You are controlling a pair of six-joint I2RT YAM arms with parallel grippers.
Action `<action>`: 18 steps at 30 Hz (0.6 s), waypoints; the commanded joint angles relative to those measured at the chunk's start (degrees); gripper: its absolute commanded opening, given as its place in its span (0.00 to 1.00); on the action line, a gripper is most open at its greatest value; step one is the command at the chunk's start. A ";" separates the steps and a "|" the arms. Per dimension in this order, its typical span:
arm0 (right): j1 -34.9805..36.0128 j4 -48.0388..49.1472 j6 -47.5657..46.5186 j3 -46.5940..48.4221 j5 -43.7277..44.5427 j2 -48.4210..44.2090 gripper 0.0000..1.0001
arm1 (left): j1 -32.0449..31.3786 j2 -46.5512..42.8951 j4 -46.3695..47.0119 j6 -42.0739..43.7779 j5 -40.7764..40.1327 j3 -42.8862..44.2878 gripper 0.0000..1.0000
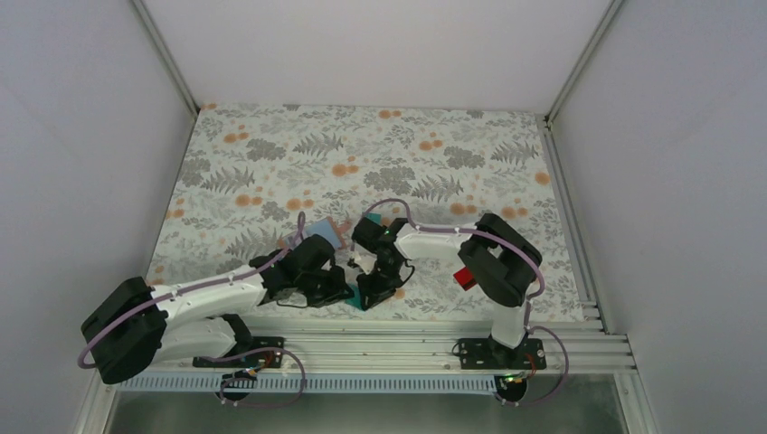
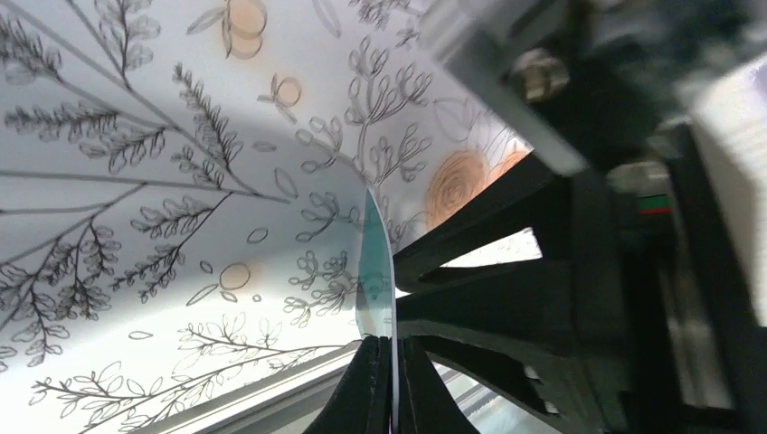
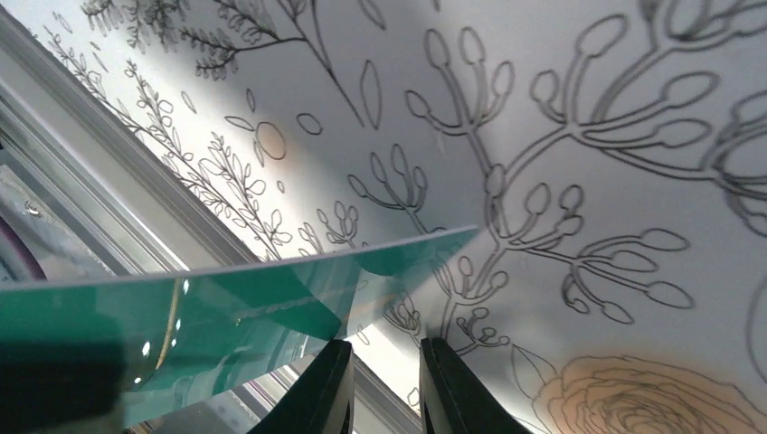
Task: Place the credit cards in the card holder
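Note:
My left gripper [image 2: 394,380] is shut on the lower edge of a teal-green credit card [image 2: 374,271], which stands edge-on above the floral cloth. In the top view this card [image 1: 362,300] sits between the left gripper [image 1: 346,291] and the right gripper [image 1: 371,291], near the table's front edge. In the right wrist view the same card [image 3: 226,298] stretches from the left to just above my right gripper [image 3: 384,362], whose jaws stand a little apart with nothing between them. A red card [image 1: 465,277] lies by the right arm. The card holder is partly hidden.
Pale bluish and pinkish flat pieces [image 1: 324,230] lie just behind the left wrist. The metal rail [image 1: 407,330] of the table's front edge runs close below both grippers. White walls enclose the floral cloth [image 1: 362,154] on three sides.

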 commanded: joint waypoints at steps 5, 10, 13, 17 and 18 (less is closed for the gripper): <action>-6.96 -3.12 2.81 2.28 11.82 -2.16 0.28 | 1.72 1.90 -9.92 8.89 -7.44 11.86 0.02; -14.37 -1.29 6.63 6.95 9.04 -8.79 0.45 | 7.80 1.98 -11.92 12.48 -8.32 17.82 0.02; -18.62 2.32 11.49 8.77 5.10 -12.09 0.52 | 11.87 2.44 -11.99 13.99 -8.34 22.31 0.02; -22.44 7.86 19.65 11.80 1.31 -15.57 0.55 | 16.01 4.34 -12.81 15.26 -8.51 29.78 0.02; -23.38 10.36 21.94 11.71 -0.33 -16.15 0.55 | 17.11 4.87 -12.69 15.39 -8.01 31.21 0.02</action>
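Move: Ahead of the left hand, which already grips one green card, the open card holder lies some 16 cm farther out, 11 cm to its left and 5 cm lower. A second green card lies about 21 cm ahead and 4 cm right of that hand; a third about 8 cm ahead and 17 cm left. From the right hand, low beside the held card, the holder is about 17 cm ahead, 14 cm left, and the second card 22 cm straight ahead. Carrying the pinched green card up and forward, about 13 cm out and 12 cm higher, the left hand gets about level with the holder but well above it and to its right, its fingertips swinging outward. The right hand draws off forward beside it, low at first, then climbing, some 17 cm out towards the second card, opening its fingers and turning about 30 degrees clockwise. ##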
